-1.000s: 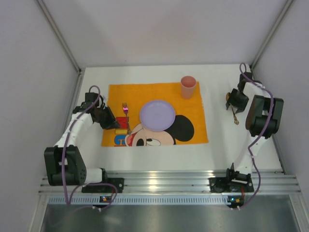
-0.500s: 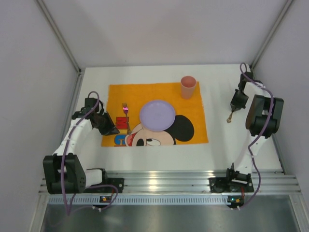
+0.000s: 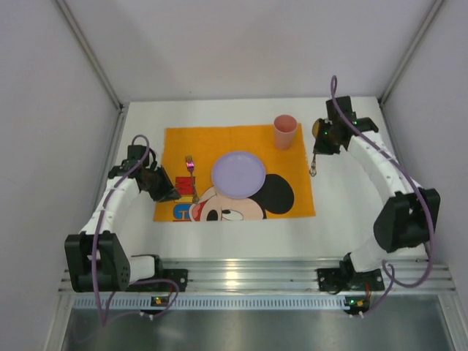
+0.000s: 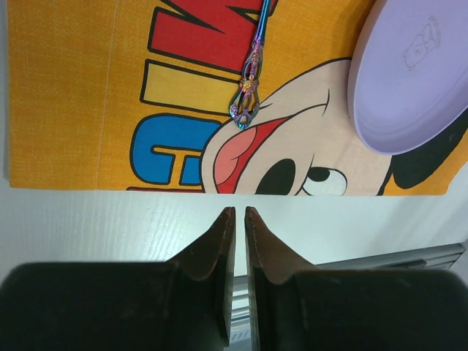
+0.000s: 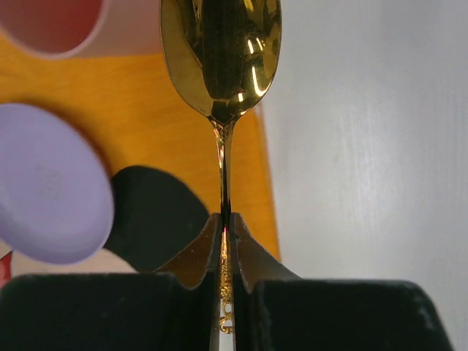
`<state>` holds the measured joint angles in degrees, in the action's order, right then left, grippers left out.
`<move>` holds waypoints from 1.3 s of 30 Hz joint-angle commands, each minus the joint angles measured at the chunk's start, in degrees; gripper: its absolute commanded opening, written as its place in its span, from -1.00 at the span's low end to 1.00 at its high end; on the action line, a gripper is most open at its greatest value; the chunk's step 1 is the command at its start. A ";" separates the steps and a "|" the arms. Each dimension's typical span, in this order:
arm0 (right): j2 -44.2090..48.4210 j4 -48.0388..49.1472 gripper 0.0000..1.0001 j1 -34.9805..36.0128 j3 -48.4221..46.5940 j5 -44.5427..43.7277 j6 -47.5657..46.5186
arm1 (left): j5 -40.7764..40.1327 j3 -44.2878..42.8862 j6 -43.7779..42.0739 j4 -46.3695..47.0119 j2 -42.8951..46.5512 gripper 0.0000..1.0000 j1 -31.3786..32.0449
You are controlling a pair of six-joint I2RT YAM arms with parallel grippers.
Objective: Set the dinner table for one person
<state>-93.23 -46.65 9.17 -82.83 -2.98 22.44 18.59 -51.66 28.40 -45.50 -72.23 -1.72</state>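
Observation:
On the white dinner table (image 3: 351, 205) lies an orange Mickey Mouse placemat (image 3: 179, 142). It carries a lilac plate (image 3: 238, 174), a pink cup (image 3: 284, 131) and an iridescent fork (image 3: 190, 175). My right gripper (image 3: 316, 146) is shut on a gold spoon (image 3: 314, 162) and holds it over the placemat's right edge, near the cup. In the right wrist view the spoon (image 5: 220, 58) sticks out past the gripper (image 5: 225, 218). My left gripper (image 3: 170, 194) is shut and empty at the placemat's left edge. In the left wrist view the gripper (image 4: 238, 212) is over bare table below the fork (image 4: 248, 91).
Grey walls enclose the table at the back and both sides. An aluminium rail (image 3: 256, 274) with the arm bases runs along the near edge. Bare white table (image 5: 380, 146) shows right of the placemat (image 5: 183, 124), and the plate (image 5: 51, 194) and cup (image 5: 55, 22) are to its left.
My right arm has swung left with the spoon, from the table's right side to the placemat's right edge by the cup. My left gripper has drawn back slightly from the fork.

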 commanded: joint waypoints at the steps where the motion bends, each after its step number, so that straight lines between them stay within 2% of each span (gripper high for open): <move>1: 7.70 -3.62 -1.00 5.48 5.29 1.92 6.46 | 0.57 -3.36 -0.01 0.06 -0.72 -0.69 0.48; 7: 15.44 -0.11 -1.00 15.34 15.75 4.39 13.06 | 0.48 -4.06 -0.19 0.14 -0.99 -0.69 0.75; 14: 12.56 9.63 -1.00 19.84 22.44 6.59 14.22 | 0.48 -3.36 -0.28 -0.38 -0.02 -0.70 0.92; 15: 8.54 11.57 -1.00 19.83 20.88 6.59 13.52 | 0.05 -3.19 -0.54 -1.25 0.33 -0.71 1.01; 17: 7.29 11.93 -1.00 19.83 19.82 6.50 12.90 | -0.22 -2.75 -0.89 -1.87 0.59 -0.72 1.01; 23: -4.21 12.73 -1.00 20.19 11.47 6.24 10.70 | -1.54 0.59 -1.51 -2.67 3.23 -0.72 1.19; 33: -13.20 13.96 -0.98 20.27 8.30 4.22 10.08 | -3.03 0.77 -2.12 -3.63 4.02 -0.71 1.10; 34: -13.38 13.96 -0.66 20.27 8.30 3.78 10.26 | -3.12 0.77 -2.21 -3.72 3.94 -0.72 1.19; 36: -13.47 13.96 -0.20 20.27 8.21 3.69 10.26 | -3.21 0.68 -2.21 -3.90 3.85 -0.72 1.19; 37: -13.21 13.87 0.15 20.27 8.21 3.51 10.09 | -3.30 0.68 -2.21 -3.99 3.67 -0.72 1.19; 39: -11.98 13.78 0.26 20.45 8.12 3.51 9.65 | -3.21 0.60 -2.30 -3.99 3.50 -0.72 1.19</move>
<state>-107.13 -34.39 28.49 -71.79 1.76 32.82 15.92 -50.35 26.83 -48.29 -69.23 -0.69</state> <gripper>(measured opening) 0.600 0.142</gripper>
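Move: The right hand already holds the spoon above the mat's right edge; its place, on the black ear right of the plate, is about 14 cm left, 6 cm back and 14 cm below. From that hand the plate's middle lies some 28 cm left and 3 cm back, the cup about 11 cm left and 10 cm ahead. From the left hand, that spot is roughly 39 cm right, 7 cm ahead and 10 cm below. The right hand swings some 14 cm left, back then forward, sinks beside the plate and opens, releasing the spoon. ##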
